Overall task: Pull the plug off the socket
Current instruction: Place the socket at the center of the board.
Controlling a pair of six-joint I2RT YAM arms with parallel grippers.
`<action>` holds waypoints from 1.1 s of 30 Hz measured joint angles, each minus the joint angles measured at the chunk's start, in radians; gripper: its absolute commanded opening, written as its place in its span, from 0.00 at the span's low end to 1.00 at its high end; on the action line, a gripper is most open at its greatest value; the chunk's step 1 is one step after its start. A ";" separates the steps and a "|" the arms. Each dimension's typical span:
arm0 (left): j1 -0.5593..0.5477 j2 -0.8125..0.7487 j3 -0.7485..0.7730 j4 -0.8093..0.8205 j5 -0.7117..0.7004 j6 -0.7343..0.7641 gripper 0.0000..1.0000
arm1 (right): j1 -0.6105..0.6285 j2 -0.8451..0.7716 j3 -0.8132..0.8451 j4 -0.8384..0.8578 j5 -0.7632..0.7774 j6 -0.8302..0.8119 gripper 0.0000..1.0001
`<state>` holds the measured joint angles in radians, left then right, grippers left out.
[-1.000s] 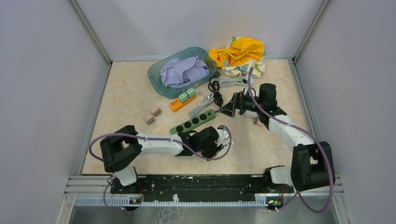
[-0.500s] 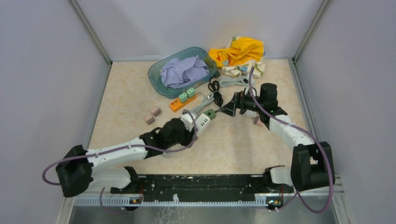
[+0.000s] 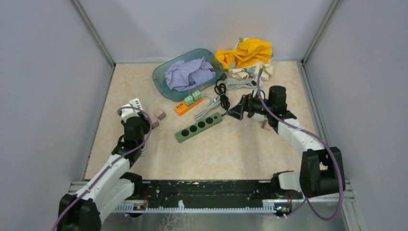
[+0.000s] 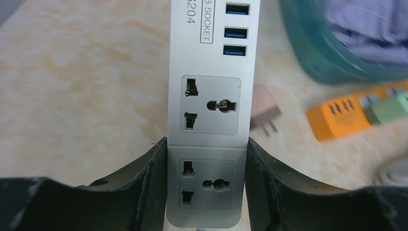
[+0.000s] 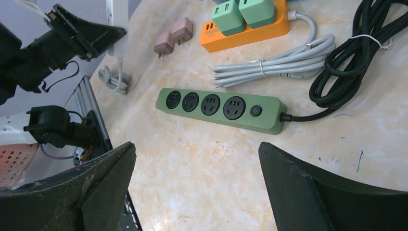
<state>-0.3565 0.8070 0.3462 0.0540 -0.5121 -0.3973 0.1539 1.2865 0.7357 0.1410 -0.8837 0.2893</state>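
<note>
My left gripper (image 4: 207, 144) is shut on the near end of a white socket strip (image 4: 210, 72) with USB ports, held above the table at the far left (image 3: 131, 105). Both outlets that show on it are empty. An orange socket strip (image 3: 186, 106) (image 5: 250, 31) lies in front of the basin with two green plugs (image 3: 192, 97) (image 5: 243, 12) seated in it. My right gripper (image 3: 235, 111) (image 5: 196, 147) hangs open over bare table, just right of a green socket strip (image 3: 198, 127) (image 5: 221, 109).
Pink plugs (image 3: 159, 115) (image 5: 173, 36) lie loose beside the left arm. A teal basin (image 3: 161, 77) of purple cloth and yellow cloth (image 3: 248, 52) sit at the back. A grey cable bundle (image 5: 274, 62) and black cable (image 5: 356, 62) lie by the green strip.
The left arm has swung from the front middle of the table across to the far left, carrying the white strip. The right arm has not moved.
</note>
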 measured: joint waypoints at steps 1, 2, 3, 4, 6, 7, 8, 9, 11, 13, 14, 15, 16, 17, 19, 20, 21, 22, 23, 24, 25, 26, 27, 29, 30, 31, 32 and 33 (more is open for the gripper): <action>0.050 0.014 0.000 0.011 -0.008 -0.013 0.06 | 0.000 -0.002 0.000 0.000 0.000 0.000 0.99; 0.093 0.035 0.000 0.024 -0.015 -0.026 0.06 | 0.000 -0.004 0.000 0.000 0.000 0.001 0.99; 0.135 0.066 0.000 0.039 -0.021 -0.041 0.06 | 0.000 -0.005 0.000 0.000 -0.001 0.001 0.99; 0.166 0.100 0.002 0.051 -0.024 -0.057 0.06 | 0.000 -0.006 0.000 0.000 -0.001 0.001 0.99; 0.229 0.196 0.016 0.060 -0.023 -0.092 0.06 | 0.000 -0.008 0.000 0.001 -0.001 0.002 0.99; 0.250 0.240 0.024 0.061 -0.020 -0.108 0.06 | 0.000 -0.009 0.000 0.001 -0.001 0.002 0.99; 0.272 0.287 0.035 0.061 -0.016 -0.124 0.06 | 0.000 -0.010 0.000 0.001 -0.001 0.002 0.99; 0.296 0.337 0.051 0.060 -0.010 -0.142 0.06 | 0.000 -0.010 0.000 0.001 -0.001 0.002 0.99; 0.329 0.416 0.085 0.055 0.001 -0.174 0.11 | 0.000 -0.010 0.000 0.002 -0.001 0.002 0.99; 0.350 0.477 0.126 0.042 0.008 -0.203 0.23 | 0.000 -0.010 0.000 0.002 -0.001 0.002 0.99; 0.356 0.496 0.144 0.035 0.009 -0.216 0.26 | 0.000 -0.010 0.000 0.002 -0.001 0.002 0.99; 0.362 0.512 0.163 0.025 0.010 -0.230 0.29 | 0.000 -0.010 0.000 0.002 -0.001 0.002 0.99; 0.367 0.524 0.177 0.018 0.013 -0.242 0.32 | 0.000 -0.010 0.000 0.002 -0.001 0.002 0.99; 0.370 0.534 0.190 0.013 0.018 -0.255 0.34 | 0.000 -0.010 0.000 0.002 -0.001 0.002 0.99; 0.376 0.551 0.205 0.006 0.029 -0.280 0.42 | 0.000 -0.010 0.000 0.002 -0.001 0.002 0.99; 0.379 0.558 0.211 -0.005 0.033 -0.294 0.45 | 0.000 -0.010 0.000 0.002 -0.001 0.002 0.99; 0.381 0.563 0.216 -0.018 0.035 -0.307 0.49 | 0.000 -0.010 0.000 0.002 -0.001 0.002 0.99; 0.384 0.570 0.223 -0.034 0.038 -0.320 0.54 | 0.000 -0.010 0.000 0.002 -0.001 0.002 0.99; 0.387 0.580 0.233 -0.058 0.042 -0.336 0.58 | -0.001 -0.010 0.000 0.002 -0.001 0.002 0.99; 0.388 0.587 0.241 -0.072 0.044 -0.347 0.62 | -0.002 -0.010 0.000 0.002 -0.001 0.002 0.99; 0.388 0.594 0.249 -0.091 0.046 -0.357 0.66 | -0.004 -0.010 0.000 0.002 -0.001 0.002 0.99; 0.389 0.596 0.254 -0.105 0.050 -0.367 0.69 | -0.005 -0.010 0.000 0.003 -0.001 0.002 0.99; 0.389 0.596 0.259 -0.118 0.053 -0.375 0.72 | -0.007 -0.010 0.000 0.003 -0.001 0.002 0.99; 0.390 0.591 0.264 -0.129 0.060 -0.388 0.85 | -0.008 -0.010 0.000 0.004 -0.001 0.002 0.99; 0.391 0.583 0.264 -0.135 0.065 -0.393 0.92 | -0.008 -0.010 0.000 0.005 -0.001 0.002 0.99; 0.391 0.570 0.264 -0.145 0.070 -0.396 0.98 | -0.008 -0.010 0.000 0.005 -0.001 0.002 0.99; 0.392 0.555 0.264 -0.151 0.074 -0.395 0.99 | -0.009 -0.010 0.000 0.005 -0.001 0.002 0.99; 0.392 0.537 0.264 -0.154 0.078 -0.399 1.00 | -0.009 -0.011 0.000 0.005 -0.001 0.002 0.99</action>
<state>0.0353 1.3445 0.6102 -0.1001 -0.4339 -0.7959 0.1452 1.2758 0.7357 0.1455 -0.8845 0.2913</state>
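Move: My left hand holds the white socket by its cable end. Its put-down spot lies about 7 cm ahead, 10 cm left and 10 cm below. Near the floor-level of that spot, the nearer pink plug is about 3 cm ahead of my hand, neither left nor right; the farther pink plug is 7 cm ahead, 3 cm right. The orange strip is 10 cm ahead, 15 cm right. For my idle right hand the spot is level ahead, some 41 cm left, 16 cm down. Still gripping the white socket, I carry it with my left hand about 10 cm left and lower it some 8 cm, edging slightly forward, to the free table left of the pink plugs. On the way I turn the hand about 30 degrees counter-clockwise and tip the fingers further down, then open them wide, let go, and start to rise. ##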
